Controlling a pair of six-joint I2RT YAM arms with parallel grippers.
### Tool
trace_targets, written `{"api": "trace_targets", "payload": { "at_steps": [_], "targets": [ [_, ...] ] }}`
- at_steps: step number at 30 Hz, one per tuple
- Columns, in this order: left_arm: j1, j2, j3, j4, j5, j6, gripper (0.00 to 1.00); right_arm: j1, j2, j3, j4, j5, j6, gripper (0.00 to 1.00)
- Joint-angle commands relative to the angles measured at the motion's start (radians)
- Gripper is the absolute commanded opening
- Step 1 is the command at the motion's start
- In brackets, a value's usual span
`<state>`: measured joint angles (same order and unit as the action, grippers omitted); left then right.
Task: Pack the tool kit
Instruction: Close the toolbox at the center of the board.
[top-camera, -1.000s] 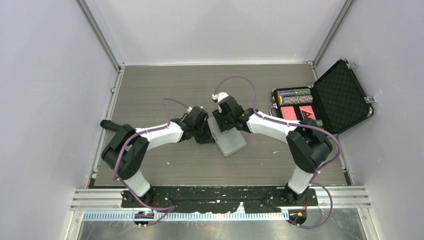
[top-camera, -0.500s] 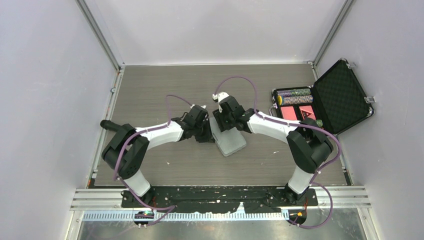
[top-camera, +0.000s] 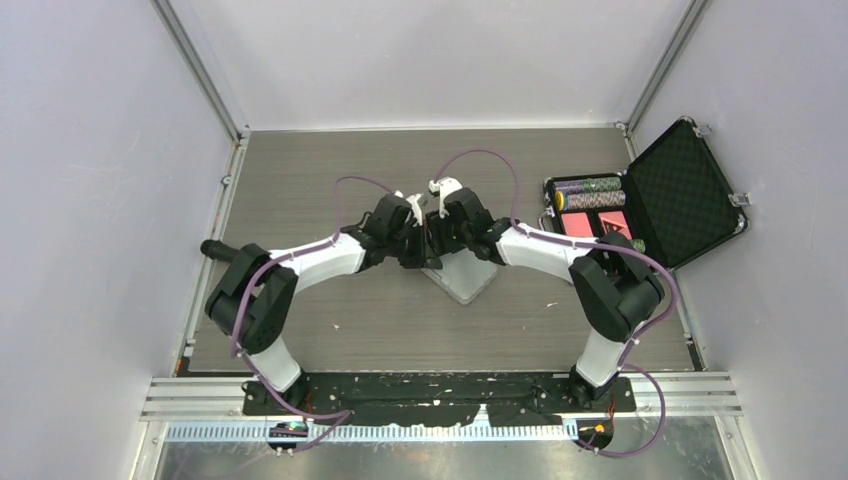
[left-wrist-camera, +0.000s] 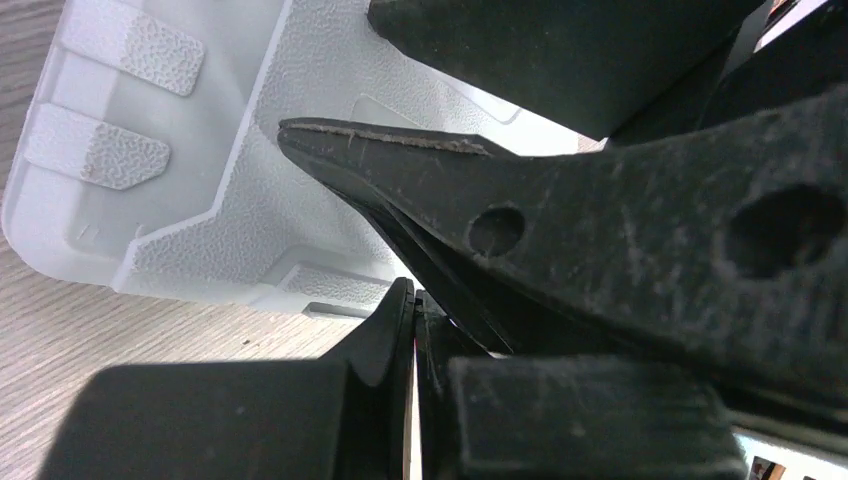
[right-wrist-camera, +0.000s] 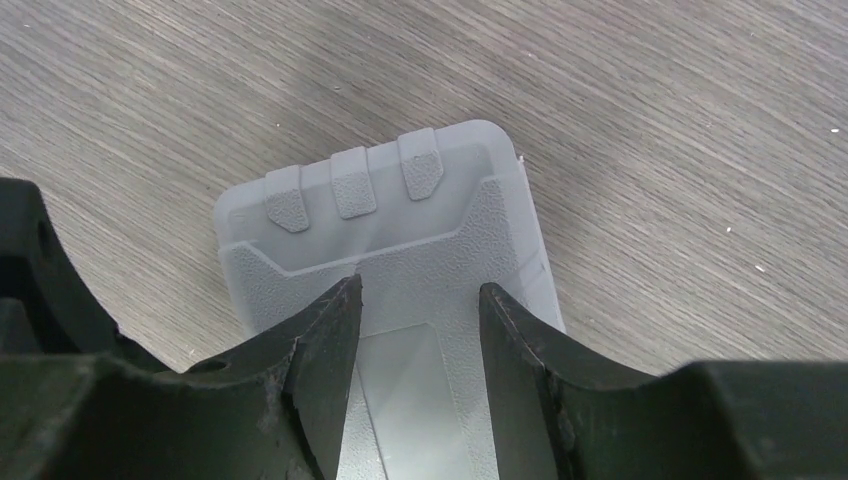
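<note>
The tool kit (top-camera: 466, 281) is a flat grey plastic case, lid closed, lying askew on the wooden table between both arms. In the right wrist view the tool kit (right-wrist-camera: 400, 215) shows three latches on its far edge. My right gripper (right-wrist-camera: 420, 300) stands open over its lid, the smooth lid panel visible between the fingers. My left gripper (left-wrist-camera: 413, 302) is shut with nothing seen in it, its tips just off the near rim of the tool kit (left-wrist-camera: 200, 150). A right gripper finger (left-wrist-camera: 600, 225) crosses close above it. From above, the left gripper (top-camera: 417, 247) and right gripper (top-camera: 440, 243) nearly touch.
A larger black foam-lined case (top-camera: 680, 190) stands open at the right edge, with poker chips (top-camera: 590, 186) and red card boxes inside. Metal frame posts and pale walls bound the table on three sides.
My left gripper has moved forward and right, up against the right gripper, and closed the last bit. The grey case has turned slightly on the table.
</note>
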<state>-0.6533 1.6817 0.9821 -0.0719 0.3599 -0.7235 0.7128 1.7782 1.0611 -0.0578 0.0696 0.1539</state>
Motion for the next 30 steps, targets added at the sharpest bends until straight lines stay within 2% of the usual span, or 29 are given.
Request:
{"api": "trace_targets", "payload": {
  "at_steps": [1,4,7,11,13,15,16,20,21,23,25,27,30],
  "targets": [
    [0.001,-0.078,0.051,0.362,0.037,-0.011,0.05,0.083,0.106,-0.115,-0.247,-0.326,0.053,0.53],
    [0.037,-0.174,-0.04,0.359,0.01,-0.02,0.08,0.079,0.062,-0.111,-0.258,-0.281,0.044,0.53],
    [0.093,-0.309,-0.11,0.288,-0.038,0.003,0.14,0.063,0.002,-0.097,-0.273,-0.237,0.034,0.54],
    [0.14,-0.48,-0.155,0.065,-0.199,0.093,0.28,0.033,-0.095,-0.087,-0.295,-0.188,0.031,0.55],
    [0.156,-0.553,-0.157,-0.062,-0.302,0.144,0.37,0.008,-0.158,-0.092,-0.298,-0.166,0.043,0.57],
    [0.17,-0.624,-0.153,-0.171,-0.415,0.185,0.51,-0.026,-0.235,-0.103,-0.298,-0.146,0.064,0.6],
    [0.176,-0.662,-0.152,-0.223,-0.474,0.201,0.57,-0.056,-0.299,-0.112,-0.298,-0.126,0.075,0.64],
    [0.185,-0.823,-0.162,-0.377,-0.689,0.267,0.91,-0.166,-0.463,-0.147,-0.308,-0.042,0.134,0.75],
    [0.185,-0.869,-0.163,-0.408,-0.734,0.285,0.96,-0.189,-0.492,-0.153,-0.322,-0.023,0.154,0.76],
    [0.185,-0.962,-0.171,-0.46,-0.817,0.313,0.99,-0.242,-0.617,-0.165,-0.347,0.048,0.182,0.82],
    [0.185,-1.082,-0.181,-0.501,-0.888,0.337,1.0,-0.269,-0.706,-0.162,-0.385,0.218,0.197,0.86],
    [0.185,-1.187,-0.194,-0.534,-0.961,0.364,1.0,-0.271,-0.805,-0.167,-0.406,0.324,0.191,0.9],
    [0.185,-1.352,-0.235,-0.533,-1.05,0.393,1.0,-0.272,-0.978,-0.224,-0.365,0.382,0.145,0.94]
  ]
}}
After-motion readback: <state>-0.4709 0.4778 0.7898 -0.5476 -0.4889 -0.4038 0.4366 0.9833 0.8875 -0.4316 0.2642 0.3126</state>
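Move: Just under the right hand lies the closed toolbox, its middle some 5 cm back, 2 cm to the right and 4 cm lower. The chip case stands about 37 cm to this hand's right and 3 cm ahead. For the left hand, at the box's latch side, the toolbox's middle is level ahead, about 5 cm to its right and 5 cm down; the black flashlight lies roughly 42 cm to its left, level with it. Leaving the closed toolbox, both hands withdraw to their own sides. The left rises clear of the latch side, then sweeps about 28 cm left and ends 19 cm up, opening wide as the wrist tips up and turns counter-clockwise. The right first draws back some 5 cm low over the lid, then swings away right and up towards the chip case, turning clockwise and opening further. ##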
